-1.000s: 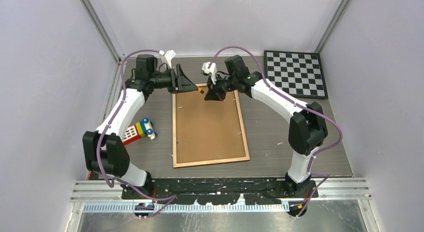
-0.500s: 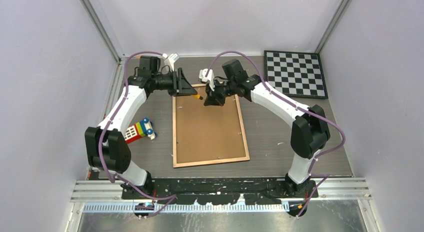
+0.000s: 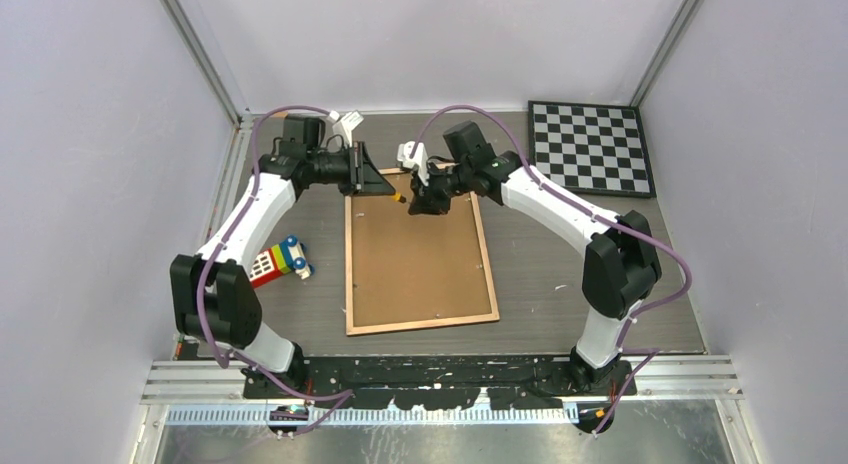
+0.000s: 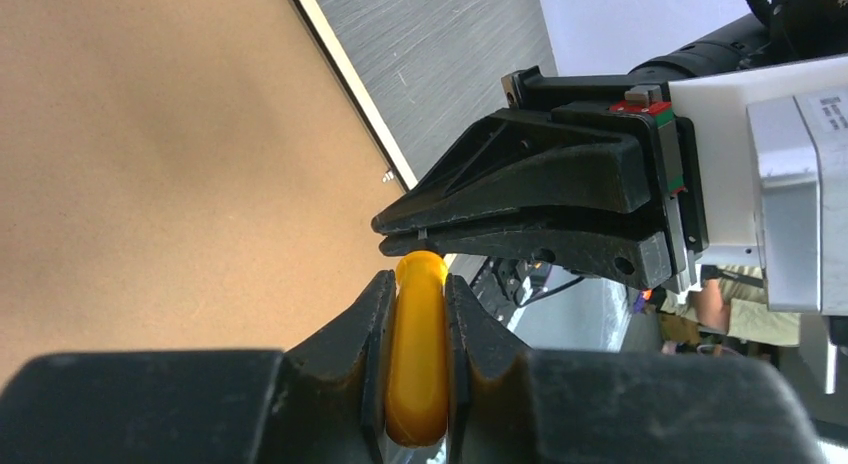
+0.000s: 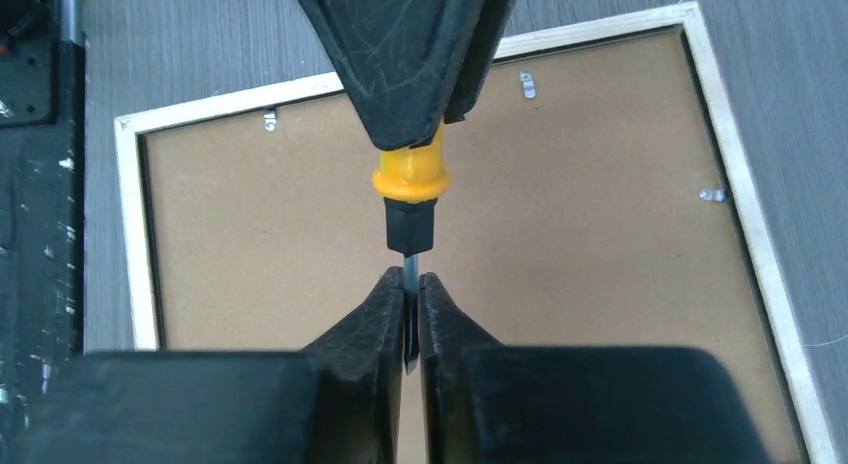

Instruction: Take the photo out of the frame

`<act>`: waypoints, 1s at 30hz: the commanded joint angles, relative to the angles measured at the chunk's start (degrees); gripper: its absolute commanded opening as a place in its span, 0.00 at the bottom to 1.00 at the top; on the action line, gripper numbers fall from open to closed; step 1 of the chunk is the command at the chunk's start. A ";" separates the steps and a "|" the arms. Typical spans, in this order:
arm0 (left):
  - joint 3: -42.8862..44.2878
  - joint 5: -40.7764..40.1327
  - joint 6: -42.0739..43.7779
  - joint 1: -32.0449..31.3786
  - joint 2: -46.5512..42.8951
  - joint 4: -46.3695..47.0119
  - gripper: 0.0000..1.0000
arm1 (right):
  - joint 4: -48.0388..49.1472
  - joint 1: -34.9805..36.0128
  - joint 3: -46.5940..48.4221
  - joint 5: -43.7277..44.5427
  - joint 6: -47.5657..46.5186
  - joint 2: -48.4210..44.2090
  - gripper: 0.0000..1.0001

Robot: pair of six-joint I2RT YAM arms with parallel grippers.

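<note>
The frame (image 3: 420, 323) lies face down, its brown backing board (image 3: 415, 259) inside a light wood rim (image 5: 126, 234). The photo is hidden under that board. Above the frame's far end, a small screwdriver (image 3: 400, 196) hangs between both grippers. My left gripper (image 4: 415, 279) is shut on its yellow handle (image 4: 418, 359). My right gripper (image 5: 411, 280) is opening slightly around its thin metal blade (image 5: 410, 324), tip to tip with the left gripper (image 5: 412, 134). Small metal tabs (image 5: 527, 82) sit along the rim.
A black-and-white checkered board (image 3: 592, 147) lies at the back right. A colourful toy block (image 3: 279, 261) rests left of the frame beside the left arm. Pale walls close in the table on three sides.
My left gripper has shut on the screwdriver's yellow handle. My right gripper has shifted a little and begun to let go of the blade.
</note>
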 commanded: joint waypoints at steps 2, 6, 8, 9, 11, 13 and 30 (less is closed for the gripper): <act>-1.06 -0.77 6.81 0.01 -6.01 -3.40 0.00 | 2.09 -0.01 0.01 2.83 3.31 -3.65 0.47; -3.40 -3.45 26.07 1.63 -11.37 -14.42 0.00 | 0.73 -2.17 -2.26 4.36 7.51 -4.26 0.71; -4.59 -4.78 37.29 2.12 -13.56 -21.33 0.00 | -2.05 -2.95 -3.21 4.46 7.49 -4.45 0.73; -5.25 -5.44 42.54 2.22 -14.67 -24.81 0.00 | -3.48 -3.20 -3.82 4.56 7.46 -4.62 0.73; -7.80 -6.77 51.15 2.23 -17.81 -29.50 0.00 | -6.28 -3.53 -5.26 5.37 7.13 -4.86 0.74; -10.73 -8.82 56.17 2.21 -20.44 -31.12 0.00 | -8.07 -3.61 -7.14 6.67 7.36 -5.08 0.74; -15.41 -9.27 39.69 13.82 -21.33 -18.77 0.00 | -12.03 6.40 -21.23 3.45 -0.47 -9.95 0.75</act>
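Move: The left hand grips the yellow screwdriver's handle while the right pinches its shaft. The metal tab low on the frame's left edge lies some 10 cm back, 5 cm left and 22 cm below the left hand; the upper left tab is 6 cm ahead and 5 cm left of that hand, the toy bus 5 cm back and 20 cm left. From the right hand, the near-edge tab is about 16 cm back, 6 cm right and 17 cm down. The right fingers spread wide and let go of the screwdriver shaft, then that hand sinks about 10 cm while swinging right and back towards the frame's near edge. The left hand keeps its grip and carries the screwdriver left and down towards the lower left tab, drawing back some 12 cm before coming forward about 4, its fingers tipping some 25 degrees further downward. ##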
